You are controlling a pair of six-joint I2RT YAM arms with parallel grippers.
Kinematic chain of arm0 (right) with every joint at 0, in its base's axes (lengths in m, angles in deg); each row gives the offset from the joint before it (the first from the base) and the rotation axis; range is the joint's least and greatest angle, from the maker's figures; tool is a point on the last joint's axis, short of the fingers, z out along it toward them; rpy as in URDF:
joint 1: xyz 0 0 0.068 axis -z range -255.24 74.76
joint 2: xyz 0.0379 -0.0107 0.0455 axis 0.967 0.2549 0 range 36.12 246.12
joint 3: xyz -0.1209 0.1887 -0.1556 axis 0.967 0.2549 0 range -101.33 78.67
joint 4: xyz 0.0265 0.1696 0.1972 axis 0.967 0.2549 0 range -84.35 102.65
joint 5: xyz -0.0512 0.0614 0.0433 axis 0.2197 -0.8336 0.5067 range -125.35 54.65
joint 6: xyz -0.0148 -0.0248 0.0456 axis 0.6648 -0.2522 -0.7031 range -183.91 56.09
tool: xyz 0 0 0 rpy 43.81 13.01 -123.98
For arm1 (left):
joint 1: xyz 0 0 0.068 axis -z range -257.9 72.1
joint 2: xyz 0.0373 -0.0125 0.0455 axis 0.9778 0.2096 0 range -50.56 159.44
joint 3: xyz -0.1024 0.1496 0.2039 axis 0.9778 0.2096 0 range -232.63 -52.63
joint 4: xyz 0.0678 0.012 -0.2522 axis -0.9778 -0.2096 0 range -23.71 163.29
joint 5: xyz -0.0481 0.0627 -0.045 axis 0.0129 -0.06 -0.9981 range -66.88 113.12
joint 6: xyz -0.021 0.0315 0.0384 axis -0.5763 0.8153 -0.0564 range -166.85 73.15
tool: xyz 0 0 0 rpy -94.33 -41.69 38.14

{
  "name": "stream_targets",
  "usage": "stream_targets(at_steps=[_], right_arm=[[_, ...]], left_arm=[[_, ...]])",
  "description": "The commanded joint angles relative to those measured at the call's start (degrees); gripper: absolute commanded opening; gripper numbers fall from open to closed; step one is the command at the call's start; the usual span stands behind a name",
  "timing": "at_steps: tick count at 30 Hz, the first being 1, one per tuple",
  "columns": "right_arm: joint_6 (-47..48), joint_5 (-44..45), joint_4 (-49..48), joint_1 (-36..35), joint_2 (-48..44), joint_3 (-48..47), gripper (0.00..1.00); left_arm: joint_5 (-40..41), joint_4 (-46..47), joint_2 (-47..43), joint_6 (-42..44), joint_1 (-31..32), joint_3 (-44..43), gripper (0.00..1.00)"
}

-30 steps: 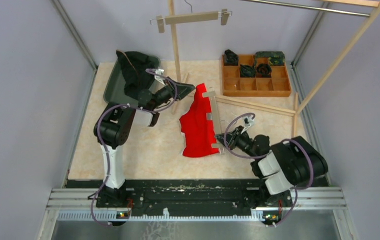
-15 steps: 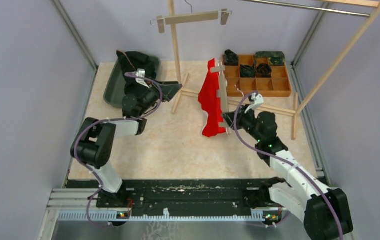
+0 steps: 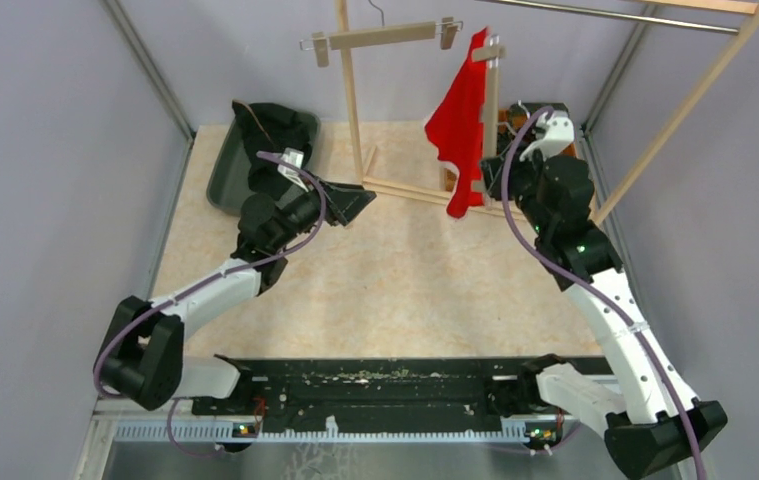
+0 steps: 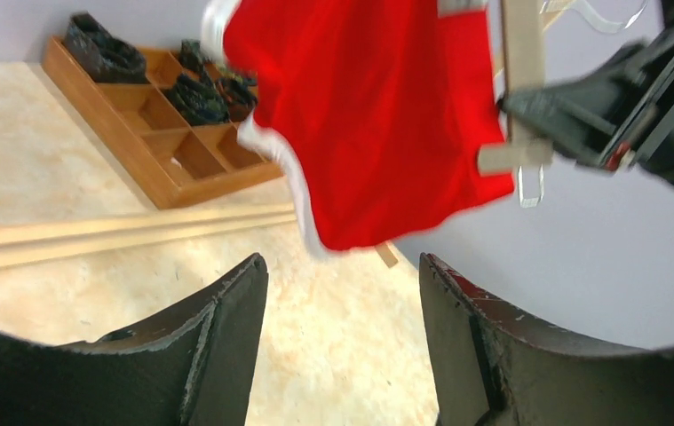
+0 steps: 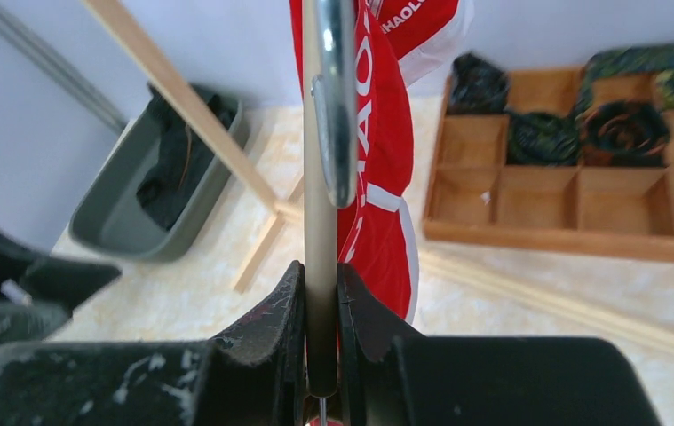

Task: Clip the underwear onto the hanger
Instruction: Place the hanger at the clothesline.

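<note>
The red underwear [image 3: 460,115] hangs clipped along a wooden hanger [image 3: 492,90], held upright in the air at the back right. My right gripper [image 3: 503,172] is shut on the hanger's bar [image 5: 320,222]. In the right wrist view the metal hook [image 5: 333,106] rises beyond the jaws and the red cloth [image 5: 377,177] falls to the right of the bar. My left gripper [image 3: 360,200] is open over the table, left of the garment and apart from it. In the left wrist view its fingers [image 4: 226,328] are spread with nothing between them, and the underwear [image 4: 377,115] hangs ahead.
A second, bare hanger [image 3: 380,37] hangs at the back by the wooden rack post [image 3: 352,100]. A grey bin [image 3: 217,170] with dark clothes sits at the back left. A wooden compartment tray [image 5: 564,204] with rolled dark garments lies at the back right. Rack base bars [image 3: 405,190] lie on the table.
The right arm lifted the hanger with the underwear off the table, up and to the back right. The left gripper opened wider, rose and stands away from the garment.
</note>
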Motion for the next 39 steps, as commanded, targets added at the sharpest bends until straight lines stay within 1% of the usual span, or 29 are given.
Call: stream_targets(at_steps=[1,7,12,20,27,33,39], right_arm=[[3.75,8.83,4.57,-0.55,3.19,-10.62,0.0],[4.77,10.71,5.7,1.82,9.05,-19.75,0.0],[4.33,8.51,4.58,6.05,13.09,-26.04,0.0],[6.19,8.76,2.85,6.92,18.64,-33.18,0.0],[6.47,10.12,2.33,7.29,21.16,-37.92,0.0],[5.63,10.02,2.91,9.71,22.52,-40.84,0.0],[3.81,8.96,4.6,12.47,24.27,-43.67,0.0]], left_arm=[[3.11,-11.34,-4.24,5.13,2.64,-0.05,0.69],[6.0,-17.96,-7.73,7.64,4.71,-0.35,0.69],[8.32,-21.29,-10.95,8.96,5.25,-0.01,0.69],[10.12,-21.72,-13.58,9.74,5.75,1.78,0.69],[11.28,-21.38,-15.18,9.55,5.86,4.29,0.69],[11.74,-21.53,-16.71,10.47,5.98,5.28,0.69],[11.51,-23.68,-16.78,11.88,5.91,3.64,0.69]])
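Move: The clothesline's metal rail is the right hand's goal: its nearest stretch lies about 23 cm ahead, 7 cm right and 18 cm above that hand, which already holds the hanger with the red underwear clipped on. From the right hand, the empty hanger hangs some 25 cm ahead, 20 cm left and 4 cm higher; the sorting box sits 26 cm ahead, 3 cm right and 33 cm below. From the left hand the rail stretch is roughly 29 cm ahead, 40 cm right and 22 cm up. Still pinching the loaded hanger by its near end, the right hand carries it up about 13 cm, forward some 10 cm and to the right about 8 cm towards the rail. Its wrist swings clockwise by nearly 20 degrees and tips up slightly. The open, empty left hand draws back about 4 cm, sinking and easing left a little. ##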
